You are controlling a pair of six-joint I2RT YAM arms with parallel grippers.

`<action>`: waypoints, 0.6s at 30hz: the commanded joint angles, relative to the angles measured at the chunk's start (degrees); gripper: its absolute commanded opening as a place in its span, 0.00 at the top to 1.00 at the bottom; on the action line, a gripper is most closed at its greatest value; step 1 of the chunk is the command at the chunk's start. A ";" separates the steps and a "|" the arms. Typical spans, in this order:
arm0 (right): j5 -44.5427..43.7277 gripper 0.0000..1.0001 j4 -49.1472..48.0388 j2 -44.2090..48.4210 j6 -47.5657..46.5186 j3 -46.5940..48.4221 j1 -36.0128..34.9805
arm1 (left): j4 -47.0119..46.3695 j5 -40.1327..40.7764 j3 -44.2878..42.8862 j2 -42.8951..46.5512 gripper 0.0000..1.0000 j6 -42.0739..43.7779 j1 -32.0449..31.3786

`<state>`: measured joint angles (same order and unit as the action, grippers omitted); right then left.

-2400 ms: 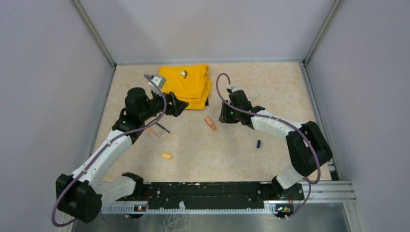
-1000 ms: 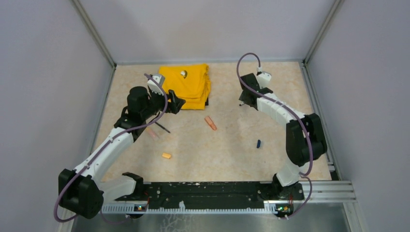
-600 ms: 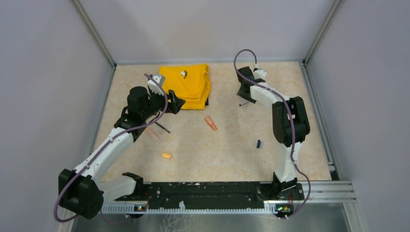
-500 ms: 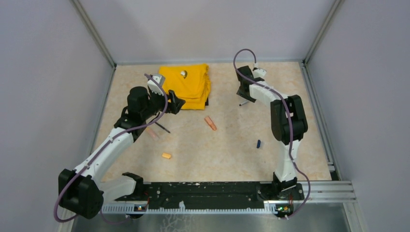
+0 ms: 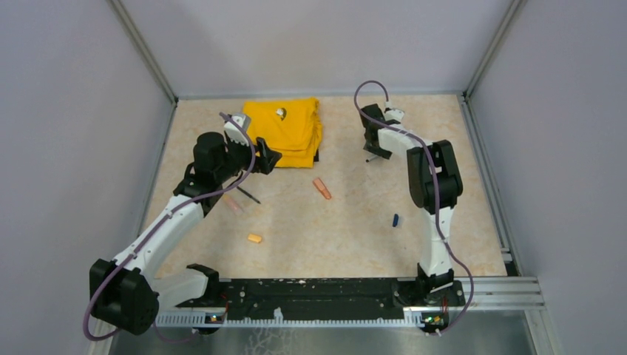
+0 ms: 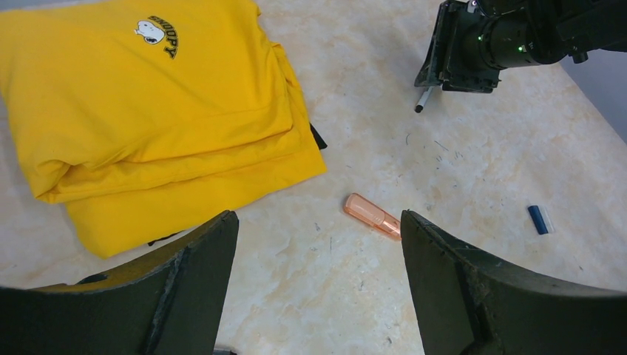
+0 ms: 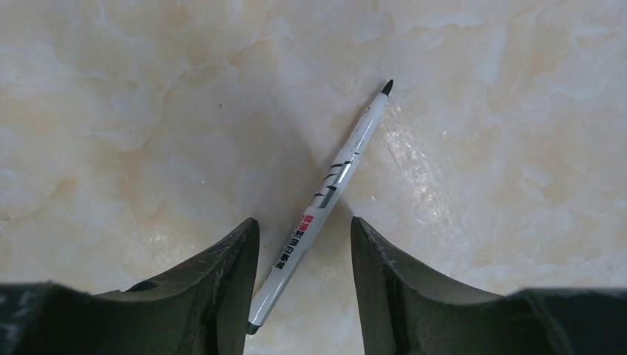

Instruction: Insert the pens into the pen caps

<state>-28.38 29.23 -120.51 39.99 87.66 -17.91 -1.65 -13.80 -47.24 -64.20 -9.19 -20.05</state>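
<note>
A thin silver-white pen (image 7: pixel 325 192) lies on the table between the jaws of my right gripper (image 7: pixel 303 229). The jaws straddle it, open, its lower end close against the left finger (image 7: pixel 236 251). From above, this gripper (image 5: pixel 372 148) points down at the back right. My left gripper (image 5: pixel 268 158) hangs open and empty by the yellow cloth (image 5: pixel 285 129). An orange marker (image 5: pixel 322 188) lies mid-table, also ahead of the left jaws (image 6: pixel 372 215). A second orange marker (image 5: pixel 234 204) and a thin dark pen (image 5: pixel 249 196) lie under the left arm. The light orange cap (image 5: pixel 254 238) and dark blue cap (image 5: pixel 395 220) lie apart.
The folded yellow cloth (image 6: pixel 148 111) takes up the back middle of the table. Grey walls enclose the table on three sides. The right arm's elbow (image 5: pixel 432 177) stands high over the table's right half, near the blue cap (image 6: pixel 540 220).
My right gripper left the middle by the orange marker, swung to the back right and settled over the silver-white pen, its jaws widening a little. The left arm barely moved.
</note>
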 commanded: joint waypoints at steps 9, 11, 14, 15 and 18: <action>0.97 0.66 -1.73 -0.96 -2.80 1.19 1.62 | -0.55 -1.18 -2.16 0.74 0.15 0.31 1.24; 1.17 0.71 -1.74 -0.79 -3.45 0.71 1.80 | -0.62 -1.37 -2.18 0.75 0.15 0.19 1.40; 2.07 0.83 -3.00 0.22 -3.80 -1.29 2.20 | -0.64 -1.74 -2.19 0.96 0.15 0.14 1.60; 2.65 0.87 -3.96 0.85 -3.90 -2.08 2.36 | -0.69 -1.68 -2.19 1.07 0.15 0.14 1.62; 5.37 1.00 -7.35 3.43 -4.94 -5.19 2.93 | -0.93 -1.81 -2.08 1.32 0.15 0.16 1.68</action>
<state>-26.41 25.21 -120.25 36.56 86.13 -16.27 -1.63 -14.55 -47.24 -64.12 -9.26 -18.83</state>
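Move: The white pen lies practically under the right hand, its middle roughly 1 cm to the right, level fore and aft, and about 1 cm below; it slants forward-right between the open fingers. From that hand the orange highlighter is about 20 cm left and 14 cm back, and the blue cap about 4 cm right and 27 cm back, both at table height. From the left hand the white pen is some 15 cm ahead, 36 cm right and 21 cm below. The right hand's fingers close from about half open until both pads pinch the white pen near its middle, a grip that begins here. Meanwhile the hand stays low over the table and eases only about 1 cm forward and to the right onto the pen, its wrist hardly turning. ##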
